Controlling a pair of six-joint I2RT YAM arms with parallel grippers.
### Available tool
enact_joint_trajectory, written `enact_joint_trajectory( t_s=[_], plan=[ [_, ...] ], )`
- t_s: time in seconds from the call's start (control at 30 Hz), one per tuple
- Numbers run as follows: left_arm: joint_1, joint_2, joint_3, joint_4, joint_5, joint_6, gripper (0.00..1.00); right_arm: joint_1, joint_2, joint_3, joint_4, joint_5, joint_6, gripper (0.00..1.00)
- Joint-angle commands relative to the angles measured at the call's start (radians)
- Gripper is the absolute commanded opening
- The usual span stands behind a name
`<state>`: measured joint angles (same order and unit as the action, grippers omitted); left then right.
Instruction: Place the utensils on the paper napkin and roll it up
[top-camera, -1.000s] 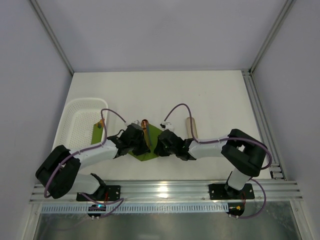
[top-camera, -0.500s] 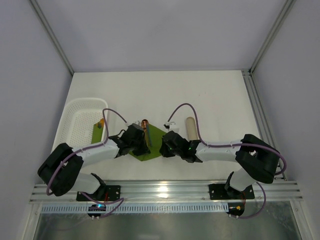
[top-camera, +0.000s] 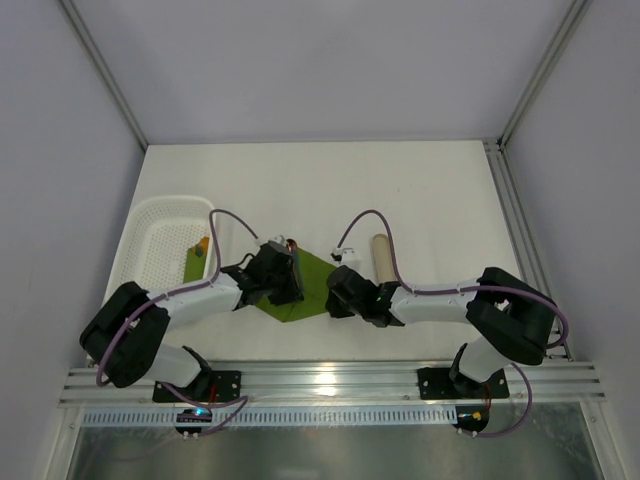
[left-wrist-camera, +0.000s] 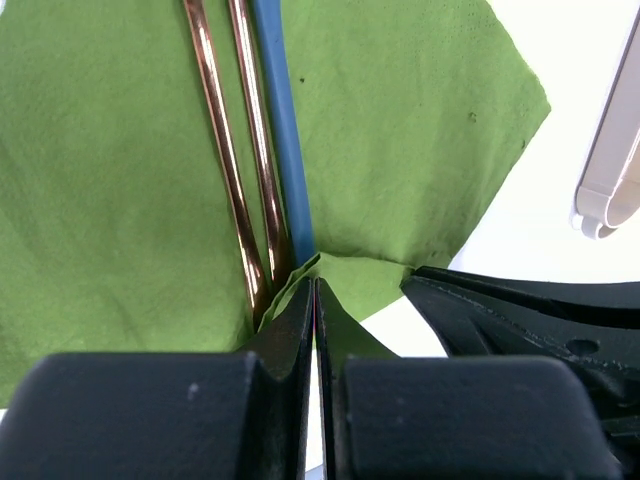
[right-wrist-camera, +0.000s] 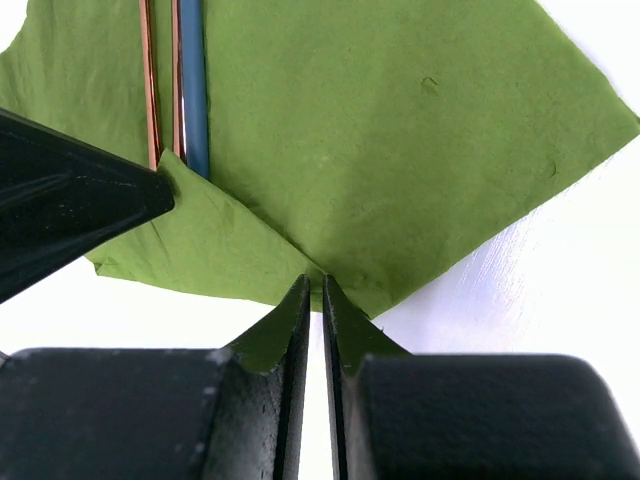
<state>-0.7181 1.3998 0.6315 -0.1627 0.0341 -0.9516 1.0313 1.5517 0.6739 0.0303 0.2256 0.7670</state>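
The olive-green paper napkin (top-camera: 312, 276) (left-wrist-camera: 400, 130) (right-wrist-camera: 400, 150) lies on the white table between my two grippers. The copper utensils (top-camera: 290, 244) (left-wrist-camera: 226, 150) (right-wrist-camera: 148, 80) lie side by side on it, a blue handle (left-wrist-camera: 283, 130) beside them. The napkin's near corner is folded up over the handle ends. My left gripper (top-camera: 284, 286) (left-wrist-camera: 316, 284) is shut on that folded flap. Beside it, my right gripper (top-camera: 334, 291) (right-wrist-camera: 311, 284) rests its tips at the fold's edge. Its jaws stand a narrow slit apart with nothing between them.
A pale beige oblong piece (top-camera: 381, 255) lies right of the napkin. A white mesh basket (top-camera: 150, 215) stands at the left. At its near right corner sit a second green sheet (top-camera: 196, 266) and a small orange thing (top-camera: 203, 243).
My right gripper has drawn back to the right, off the napkin's middle, and its jaws have parted slightly. My left gripper has stayed almost where it was.
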Motion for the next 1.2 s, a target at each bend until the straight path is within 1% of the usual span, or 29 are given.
enact_joint_trajectory(
  t_s=[0.0,0.17,0.2,0.37,0.53,0.77,0.93,0.97,1.03,1.1,1.17],
  plan=[
    [-0.001,0.019,0.039,-0.008,-0.020,0.036,0.00,0.004,0.008,-0.011,-0.018,0.043,0.015,0.13],
    [-0.001,0.018,0.031,0.008,0.007,0.028,0.00,0.004,0.021,-0.013,0.005,0.038,0.003,0.13],
    [-0.001,0.018,0.031,0.009,0.030,0.027,0.00,0.004,0.027,-0.004,0.002,0.037,0.000,0.13],
    [-0.001,0.013,0.004,0.080,0.084,-0.004,0.00,0.004,0.031,0.009,0.000,0.032,-0.006,0.13],
    [-0.001,0.050,0.000,0.117,0.119,-0.018,0.00,0.004,0.025,0.003,0.000,0.035,-0.002,0.13],
    [-0.001,0.091,-0.010,0.121,0.089,-0.026,0.00,0.004,-0.015,0.000,-0.013,0.034,-0.003,0.14],
    [-0.001,0.102,-0.019,0.120,0.076,-0.026,0.00,0.001,-0.105,-0.007,-0.076,0.060,-0.012,0.24],
    [-0.001,0.102,-0.018,0.120,0.076,-0.026,0.00,-0.008,-0.122,-0.014,-0.082,0.060,-0.014,0.29],
    [-0.001,0.100,-0.021,0.120,0.075,-0.024,0.00,-0.028,-0.175,-0.045,-0.086,0.051,-0.017,0.34],
    [-0.001,0.097,-0.021,0.120,0.073,-0.024,0.00,-0.079,-0.226,-0.088,-0.058,0.005,-0.021,0.41],
    [-0.001,0.100,-0.021,0.120,0.072,-0.022,0.00,-0.129,-0.252,-0.120,-0.038,-0.025,-0.029,0.53]
  ],
)
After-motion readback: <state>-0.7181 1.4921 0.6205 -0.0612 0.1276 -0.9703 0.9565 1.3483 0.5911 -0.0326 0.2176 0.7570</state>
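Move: The closed left fingertips are at the left end of the napkin's fold, about 1 cm below; the utensils' middle lies about 8 cm ahead and 1 cm left of them. The right fingertips are at the fold's right end, also about 1 cm below, with the utensils roughly 12 cm ahead and 10 cm left. The tan holder lies some 15 cm ahead and 14 cm right of the right hand. Right hand opens halfway, leaving the fold about 3 cm right and up; shut left shifts right, pressing down. ##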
